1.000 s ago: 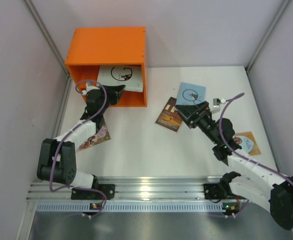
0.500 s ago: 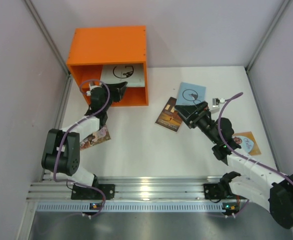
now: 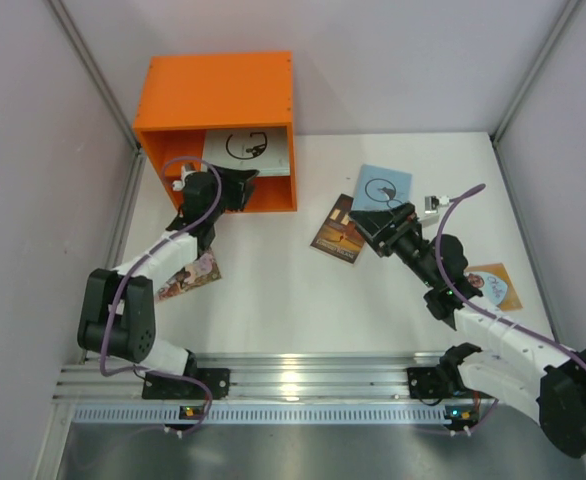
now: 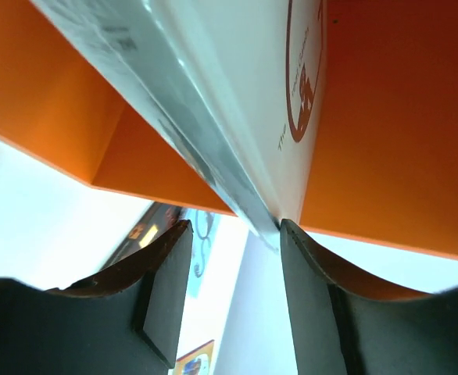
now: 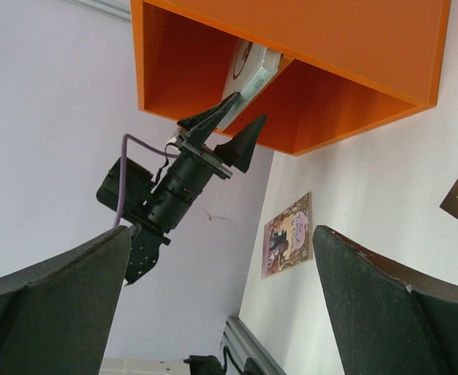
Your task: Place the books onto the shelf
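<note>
The orange shelf (image 3: 213,95) stands at the back left. A pale book with a black ring logo (image 3: 248,150) sits in its open front, and its grey edge (image 4: 213,148) fills the left wrist view. My left gripper (image 3: 241,186) is at the shelf mouth with its jaws apart (image 4: 235,234); the book's corner just meets the right fingertip (image 4: 295,234). My right gripper (image 3: 378,226) hangs wide open (image 5: 223,234) over the dark brown book (image 3: 335,230) and a second pale blue book (image 3: 383,188). A pinkish book (image 3: 188,275) lies under the left arm. An orange book (image 3: 495,285) lies at the right.
Grey walls close in on the left, back and right of the white table (image 3: 273,280). A metal rail (image 3: 293,380) runs along the near edge between the arm bases.
The left gripper pushed the ring-logo book further into the shelf, then its jaws parted off the book. The right arm has not moved.
</note>
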Controlling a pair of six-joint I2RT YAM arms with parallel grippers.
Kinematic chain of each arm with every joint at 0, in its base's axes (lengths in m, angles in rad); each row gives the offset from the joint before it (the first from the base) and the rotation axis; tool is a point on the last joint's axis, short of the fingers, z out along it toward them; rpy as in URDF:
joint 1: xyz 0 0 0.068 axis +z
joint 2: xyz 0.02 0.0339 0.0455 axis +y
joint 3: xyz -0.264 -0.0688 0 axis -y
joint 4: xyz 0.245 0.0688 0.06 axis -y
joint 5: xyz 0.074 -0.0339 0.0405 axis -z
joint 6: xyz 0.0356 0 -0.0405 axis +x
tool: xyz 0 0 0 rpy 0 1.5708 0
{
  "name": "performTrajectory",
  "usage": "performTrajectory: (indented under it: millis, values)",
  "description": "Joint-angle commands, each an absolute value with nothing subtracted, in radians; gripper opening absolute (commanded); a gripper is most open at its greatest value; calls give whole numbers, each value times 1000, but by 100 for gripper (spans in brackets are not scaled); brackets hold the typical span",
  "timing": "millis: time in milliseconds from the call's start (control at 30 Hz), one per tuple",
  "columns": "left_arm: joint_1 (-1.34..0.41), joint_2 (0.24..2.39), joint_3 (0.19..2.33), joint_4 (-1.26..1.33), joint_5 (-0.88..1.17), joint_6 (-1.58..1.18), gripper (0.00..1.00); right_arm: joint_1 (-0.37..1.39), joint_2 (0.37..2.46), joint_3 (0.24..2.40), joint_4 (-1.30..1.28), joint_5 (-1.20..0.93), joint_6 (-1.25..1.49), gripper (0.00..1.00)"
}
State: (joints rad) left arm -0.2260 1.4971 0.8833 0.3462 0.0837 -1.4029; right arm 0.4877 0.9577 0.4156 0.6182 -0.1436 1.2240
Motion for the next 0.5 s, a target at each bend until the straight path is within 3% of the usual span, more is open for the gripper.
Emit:
performTrajectory:
  millis: [0,367,400,433,467]
  values:
    - [-230,1445,926,242,75,-1278,54,474,930,459,627,-138,1195,100]
    - [-230,1350,986,34,14,-878,55,474,897,460,571,-138,1158,100]
    - [-230,1345,1018,16,15,-791,26,474,900,460,568,-138,1154,100]
    - [-230,1345,1019,6,20,-790,25,474,900,460,568,-138,1152,100]
    - [-230,1353,1034,5,21,-766,8,474,902,460,566,-140,1151,100]
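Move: The white book lies on the shelf's middle board; its middle is about 10 cm ahead of my left hand, level sideways and some 2 cm higher, with its spine right before the fingertips. The board's middle is about 12 cm ahead, 5 cm left and 1 cm below. The pink book lies 15 cm back, 18 cm left, and the brown book level ahead, 27 cm right, both 20 cm down. From my right hand the white book is about 27 cm ahead, 32 cm left and 3 cm below. I back my left hand off the white book's spine, drawing it about 3 cm towards me and 2 cm to the left, dipping a little and then partly rising again. As I go I roll the wrist some 25 degrees, its left side lifting, and at the end I bring the half-open fingers together, clear of the book. ##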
